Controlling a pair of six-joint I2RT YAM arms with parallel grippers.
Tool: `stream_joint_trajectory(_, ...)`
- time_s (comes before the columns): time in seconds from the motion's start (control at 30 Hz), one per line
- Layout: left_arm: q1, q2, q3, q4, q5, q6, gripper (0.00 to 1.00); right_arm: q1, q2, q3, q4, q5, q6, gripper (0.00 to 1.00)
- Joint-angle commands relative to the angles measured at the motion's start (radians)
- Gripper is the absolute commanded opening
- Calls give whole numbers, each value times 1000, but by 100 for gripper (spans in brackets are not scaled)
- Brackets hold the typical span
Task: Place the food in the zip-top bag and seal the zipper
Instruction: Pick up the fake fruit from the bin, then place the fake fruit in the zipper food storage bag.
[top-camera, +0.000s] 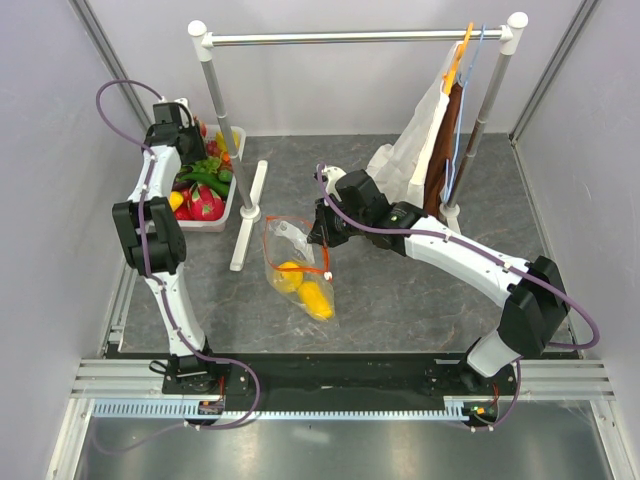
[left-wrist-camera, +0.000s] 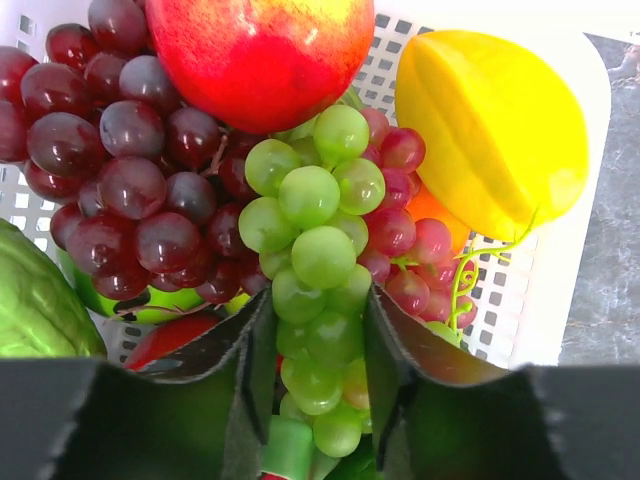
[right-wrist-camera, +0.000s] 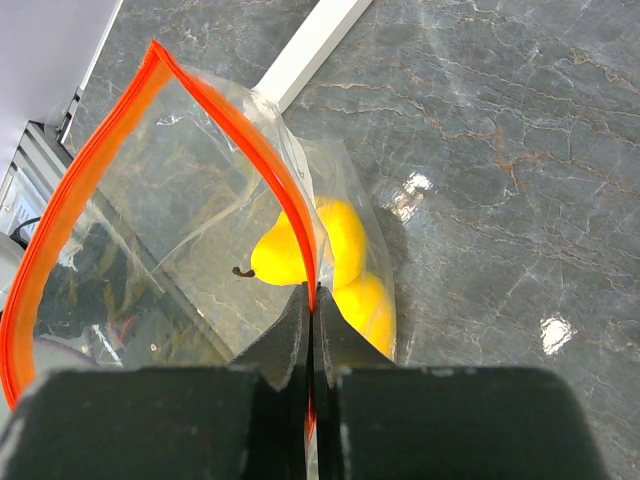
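The zip-top bag (top-camera: 296, 262) lies on the grey table with its mouth held open; two yellow fruits (top-camera: 303, 286) sit inside it. My right gripper (right-wrist-camera: 310, 290) is shut on the orange-red zipper (right-wrist-camera: 303, 250) at the mouth edge, with the yellow fruit (right-wrist-camera: 345, 245) just beyond. My left gripper (left-wrist-camera: 318, 300) reaches down into the white basket (left-wrist-camera: 540, 290), both fingers pressed against a bunch of green grapes (left-wrist-camera: 315, 220). Around it lie dark red grapes (left-wrist-camera: 120, 170), a red apple (left-wrist-camera: 260, 45) and a yellow star fruit. The zipper's white slider shows at the near right corner of the mouth.
The basket (top-camera: 222, 215) of toy food stands at the far left under my left gripper (top-camera: 188, 130). A white clothes rack (top-camera: 360, 37) spans the back, its foot bar (top-camera: 250, 215) beside the bag. A white cloth (top-camera: 415, 150) hangs at the right.
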Motion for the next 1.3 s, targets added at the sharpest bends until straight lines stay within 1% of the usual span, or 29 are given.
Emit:
stream_joint_trajectory(0.0, 12, -25, 50, 23, 4, -14, 39, 4, -16, -4, 28, 2, -7, 0)
stream_joint_trajectory(0.03, 12, -36, 47, 25, 6, -12, 33, 4, -17, -4, 28, 2, -7, 0)
stream_joint_trajectory(0.1, 15, -69, 46, 22, 6, -11, 24, 4, -19, -7, 31, 0, -7, 0)
stream_joint_trajectory(0.13, 15, -83, 43, 22, 0, -11, 17, 4, -19, -7, 31, 2, -4, 0)
stream_joint_trajectory(0.2, 19, -122, 37, 19, 0, -9, 12, 4, -19, -12, 34, 2, -6, 0)
stream_joint_trajectory(0.23, 21, -135, 37, 19, -15, -9, 8, 4, -20, -13, 36, 2, -6, 0)
stream_joint_trajectory(0.33, 33, -178, 37, 19, -8, -8, 2, 4, -23, -24, 40, 2, -6, 0)
stream_joint_trajectory(0.53, 39, -249, 22, 17, 0, 12, 2, 4, -26, -31, 48, 3, -7, 0)
stream_joint_trajectory(0.63, 47, -307, 5, 17, 15, 9, 2, 4, -26, -33, 47, 6, -11, 0)
stream_joint_trajectory(0.73, 58, -401, -36, 17, 46, 8, 2, 6, -28, -33, 48, 9, -12, 0)
stream_joint_trajectory(0.77, 59, -430, -74, 17, 59, 8, 2, 6, -28, -33, 47, 9, -12, 0)
stream_joint_trajectory(0.8, 61, -505, -97, 17, 70, 11, 2, 4, -31, -33, 48, 9, -14, 0)
stream_joint_trajectory(0.83, 62, -542, -120, 17, 95, 14, 2, 4, -31, -33, 48, 8, -14, 0)
stream_joint_trajectory(0.87, 61, -589, -177, 17, 110, 15, 2, 6, -29, -31, 48, 5, -14, 0)
stream_joint_trajectory(0.9, 62, -673, -208, 17, 133, 20, 2, 6, -32, -31, 48, 5, -15, 0)
stream_joint_trajectory(0.97, 62, -767, -300, 0, 202, 16, 2, 4, -32, -31, 48, -9, -15, 0)
stream_joint_trajectory(1.0, 62, -857, -329, -4, 230, 20, 2, 4, -34, -31, 50, -12, -12, 0)
stream_joint_trajectory(1.03, 62, -901, -393, -12, 280, 22, 2, 4, -36, -33, 57, -17, -14, 0)
stream_joint_trajectory(1.07, 61, -941, -426, -12, 305, 25, 2, 4, -36, -38, 59, -20, -9, 0)
stream_joint_trajectory(1.13, 39, -1066, -523, -10, 337, 48, 2, 4, -36, -39, 65, -30, -6, 0)
stream_joint_trajectory(1.2, -4, -1140, -579, -3, 369, 48, 2, 4, -37, -47, 73, -50, 3, 0)
stream_joint_trajectory(1.23, -22, -1197, -634, 6, 394, 29, 2, 4, -37, -48, 80, -55, 9, 0)
stream_joint_trajectory(1.27, -72, -1217, -660, 28, 397, 22, 2, 4, -37, -50, 83, -60, 12, 0)
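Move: The green grapes lie between the open left fingertips, their middle some 2 cm ahead and 2 cm below. Around them, a little lower, the pomegranate sits about 8 cm ahead and 2 cm left of this gripper, the dark grapes 4 cm ahead and 6 cm left, and the yellow fruit 6 cm ahead and 6 cm right. From the right gripper the green grapes are roughly 28 cm ahead, 28 cm left and 8 cm lower. Close the left gripper on the green grapes so the pads pinch the bunch. Then raise it out of the bin, almost straight up for the first 15 cm. Next, swing it quickly back and somewhat right while still climbing, to end about 27 cm higher and 25 cm back, with the fingertips tilting up some 30 degrees. Keep the grip shut throughout. ##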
